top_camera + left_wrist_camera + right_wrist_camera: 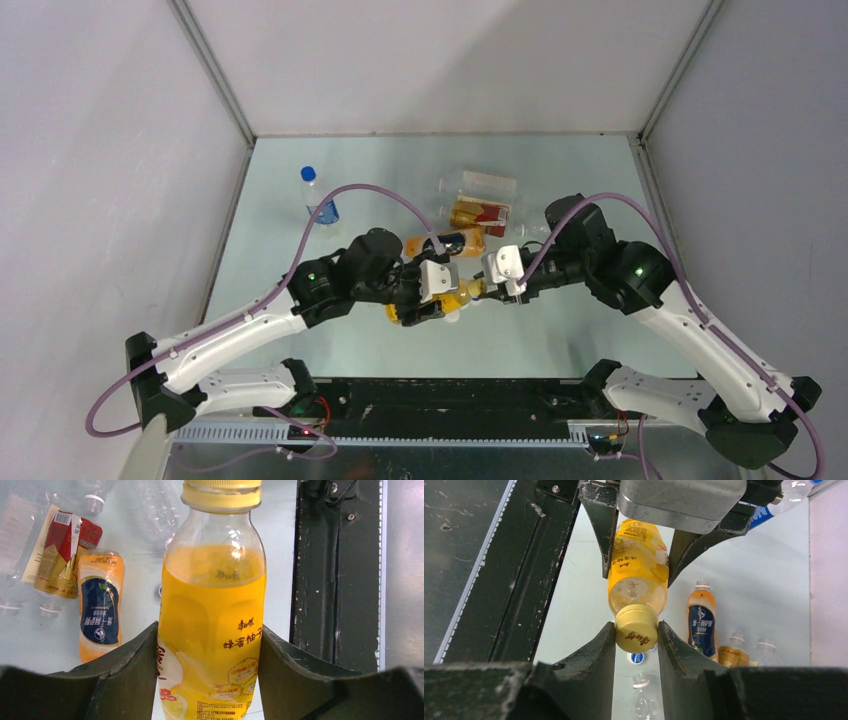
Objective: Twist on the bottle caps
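An orange-yellow bottle [212, 620] is held off the table, tilted cap end up between the two arms [452, 300]. My left gripper [210, 636] is shut on its labelled body, one finger [132, 657] on each side. A yellow cap [636, 628] sits on the bottle's neck [221, 492]. My right gripper [636, 631] is shut on that cap, and its fingers [596, 652] press on both sides of it. In the top view the right gripper [482, 290] meets the bottle's cap end from the right and the left gripper [425, 303] holds it from the left.
An orange bottle with a dark-blue label [445, 243] and a gold-and-red labelled bottle [480, 213] lie behind the grippers, with clear bottles [482, 183] beyond. A clear bottle with a blue cap [318, 200] stands at back left. A loose blue-and-white cap [637, 658] lies on the table. A black rail [335, 570] runs along the near edge.
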Robot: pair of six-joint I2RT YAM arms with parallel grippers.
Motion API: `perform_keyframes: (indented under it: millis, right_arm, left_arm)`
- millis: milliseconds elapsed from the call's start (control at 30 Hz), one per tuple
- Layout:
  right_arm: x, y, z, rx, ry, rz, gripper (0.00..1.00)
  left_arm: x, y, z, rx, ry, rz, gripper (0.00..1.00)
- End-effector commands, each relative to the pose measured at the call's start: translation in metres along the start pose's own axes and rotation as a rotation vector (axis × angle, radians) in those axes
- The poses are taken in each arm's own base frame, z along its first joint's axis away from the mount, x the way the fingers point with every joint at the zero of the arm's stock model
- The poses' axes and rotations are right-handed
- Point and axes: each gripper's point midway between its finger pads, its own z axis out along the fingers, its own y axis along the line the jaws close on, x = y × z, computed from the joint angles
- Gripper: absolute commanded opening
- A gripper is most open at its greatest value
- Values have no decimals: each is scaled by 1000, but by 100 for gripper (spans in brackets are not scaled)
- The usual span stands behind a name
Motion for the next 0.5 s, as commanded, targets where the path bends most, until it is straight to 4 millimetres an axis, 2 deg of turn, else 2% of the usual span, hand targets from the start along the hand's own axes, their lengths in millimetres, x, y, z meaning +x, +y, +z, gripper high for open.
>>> perform_keyframes:
  millis: [0,33,67,100,133,167,267,367,467]
  right_arm:
    - [1,-7,4,39,18,146,0]
    - [2,-11,7,59,20,192,0]
    - [6,-14,7,104,40,332,0]
    - [10,-24,9,158,55,395,0]
    - [10,-25,10,191,50,551,0]
    - [15,-35,11,252,59,617,0]
    - [21,-50,10,412,30,1015,0]
    - [23,-60,9,483,-41,1377,0]
    - [29,-66,8,512,-60,1534,0]
  left_arm:
    - [-38,20,-13,-94,-112,13,0]
    - [-41,24,-15,-120,-125,18,0]
    - [-41,34,-15,-178,-123,20,0]
    - [-42,38,-17,-211,-123,26,0]
    - [-41,49,-20,-284,-118,42,0]
    - [-41,53,-21,-321,-119,53,0]
    - [-38,77,-33,-535,-106,93,0]
    - [-35,86,-42,-700,-66,166,0]
    - [-31,92,-44,-804,-22,216,0]
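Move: The right fingers already pinch the yellow cap, right at their hand point; the yellow bottle's body, in the left grip, lies about 10 cm left, 5 cm below and 2 cm back. Some 20 cm below the right hand lie the loose caps, 7 cm ahead and 3 cm left, the orange bottle, 22 cm ahead and 7 cm left, and a clear bottle, 14 cm ahead and 15 cm right. From the left hand the yellow cap is about 10 cm right, 1 cm ahead and 5 cm higher. Forward go both hands together, about 5 cm, towards the orange bottle, while they twist against each other along the bottle's length. The right hand, keeping its pinch on the yellow cap, rolls some 65 degrees in the tightening sense (clockwise looking at the cap's top); the left keeps hold of the body and counter-turns it nearly 30 degrees. ##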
